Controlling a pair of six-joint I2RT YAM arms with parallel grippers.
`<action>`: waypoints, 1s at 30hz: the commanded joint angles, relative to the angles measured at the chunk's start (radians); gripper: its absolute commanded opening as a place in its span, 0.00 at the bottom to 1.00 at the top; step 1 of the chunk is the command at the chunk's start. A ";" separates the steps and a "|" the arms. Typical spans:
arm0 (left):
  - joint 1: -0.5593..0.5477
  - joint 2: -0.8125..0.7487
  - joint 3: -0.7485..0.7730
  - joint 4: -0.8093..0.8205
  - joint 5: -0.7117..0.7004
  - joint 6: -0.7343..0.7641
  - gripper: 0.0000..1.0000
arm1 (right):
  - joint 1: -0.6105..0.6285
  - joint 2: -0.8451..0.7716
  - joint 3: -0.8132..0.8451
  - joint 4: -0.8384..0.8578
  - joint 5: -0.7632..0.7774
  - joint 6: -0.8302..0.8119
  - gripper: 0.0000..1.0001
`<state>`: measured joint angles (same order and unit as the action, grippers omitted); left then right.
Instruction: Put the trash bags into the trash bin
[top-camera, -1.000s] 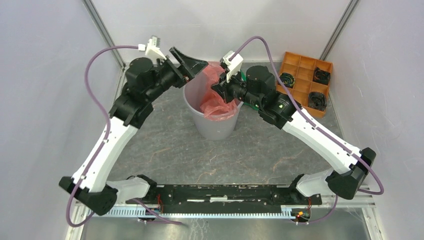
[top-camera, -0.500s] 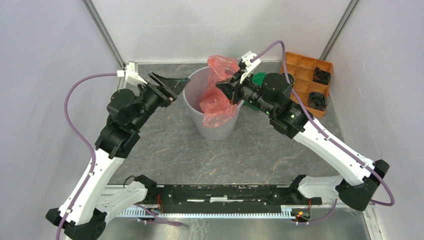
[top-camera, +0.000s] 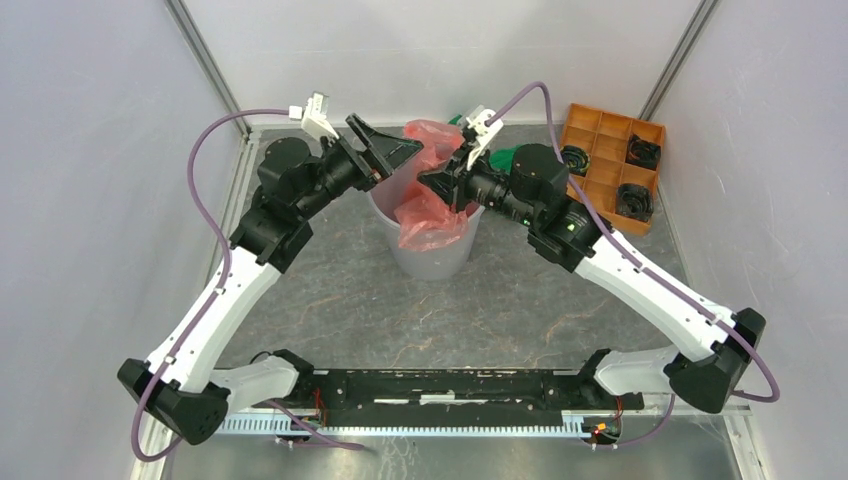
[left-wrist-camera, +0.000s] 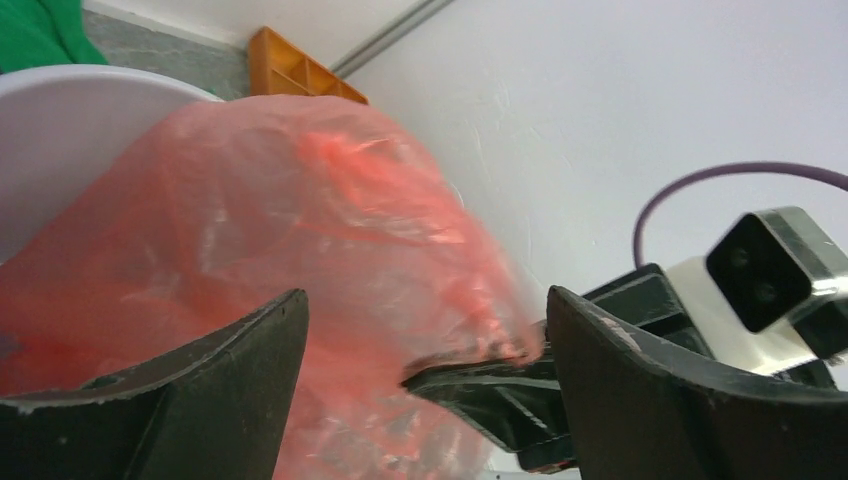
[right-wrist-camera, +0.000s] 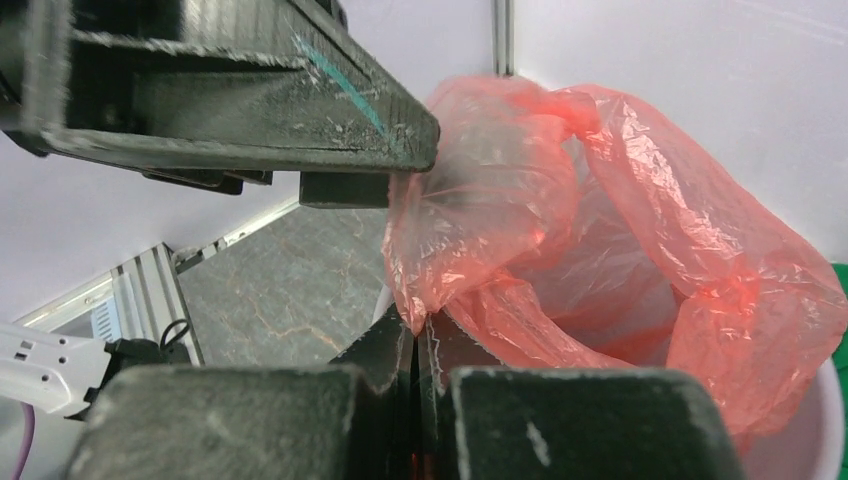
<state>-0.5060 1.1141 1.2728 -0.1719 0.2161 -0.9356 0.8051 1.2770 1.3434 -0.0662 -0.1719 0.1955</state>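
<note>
The red-orange trash bag (top-camera: 428, 205) sits partly in the light-grey trash bin (top-camera: 432, 262), with film bulging above the rim and draping over the near side. My right gripper (top-camera: 428, 183) is over the bin's mouth, shut on a fold of the bag; the right wrist view shows its jaws (right-wrist-camera: 415, 335) pinching the film (right-wrist-camera: 600, 230). My left gripper (top-camera: 402, 150) is open and empty at the bin's left rim. In the left wrist view (left-wrist-camera: 425, 295) the bag (left-wrist-camera: 300, 230) fills the gap ahead, apart from the fingers. The bin wall (left-wrist-camera: 50, 120) shows at left.
An orange compartment tray (top-camera: 590, 125) holding black round parts stands at the back right. A green cloth (top-camera: 508, 158) lies behind the bin, under the right arm. Grey walls and frame posts close in the left, right and back sides.
My left gripper swung back right and up to the bin's left rim, still open. My right gripper shifted slightly left and down with the bag; the bag's raised top sank a little.
</note>
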 joint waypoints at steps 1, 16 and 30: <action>-0.001 0.031 0.043 0.094 0.106 -0.015 0.88 | 0.006 0.031 0.018 0.010 -0.051 -0.013 0.01; -0.001 0.082 0.183 -0.076 0.044 0.157 0.02 | 0.017 -0.065 0.033 -0.191 0.126 -0.146 0.64; 0.000 0.089 0.315 -0.217 0.037 0.306 0.02 | 0.016 -0.187 0.054 -0.226 0.418 -0.030 0.98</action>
<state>-0.5060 1.2255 1.5452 -0.3202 0.2794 -0.7483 0.8230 1.1259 1.3876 -0.3164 0.0460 0.0757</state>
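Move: The trash bag's bunched edge lies about 4 cm to the right of my open left hand, 1 cm ahead and 1 cm lower. My shut right fingers already pinch it, so it is right at my right hand. The trash bin's mouth sits some 9 cm below my left hand, about 2 cm ahead and 5 cm to its right. From my right hand, the green cloth lies roughly 25 cm ahead, 14 cm right and 39 cm down. I ease my left hand about 2 cm right and slightly down towards the bag edge and shut its fingers on it, while my right hand, still pinching, sinks some 3 cm and nudges left. Then my right fingers open wide and let go, sinking slightly before backing off right about 8 cm and rising, as my left hand lifts the pinched edge nearly 6 cm. ##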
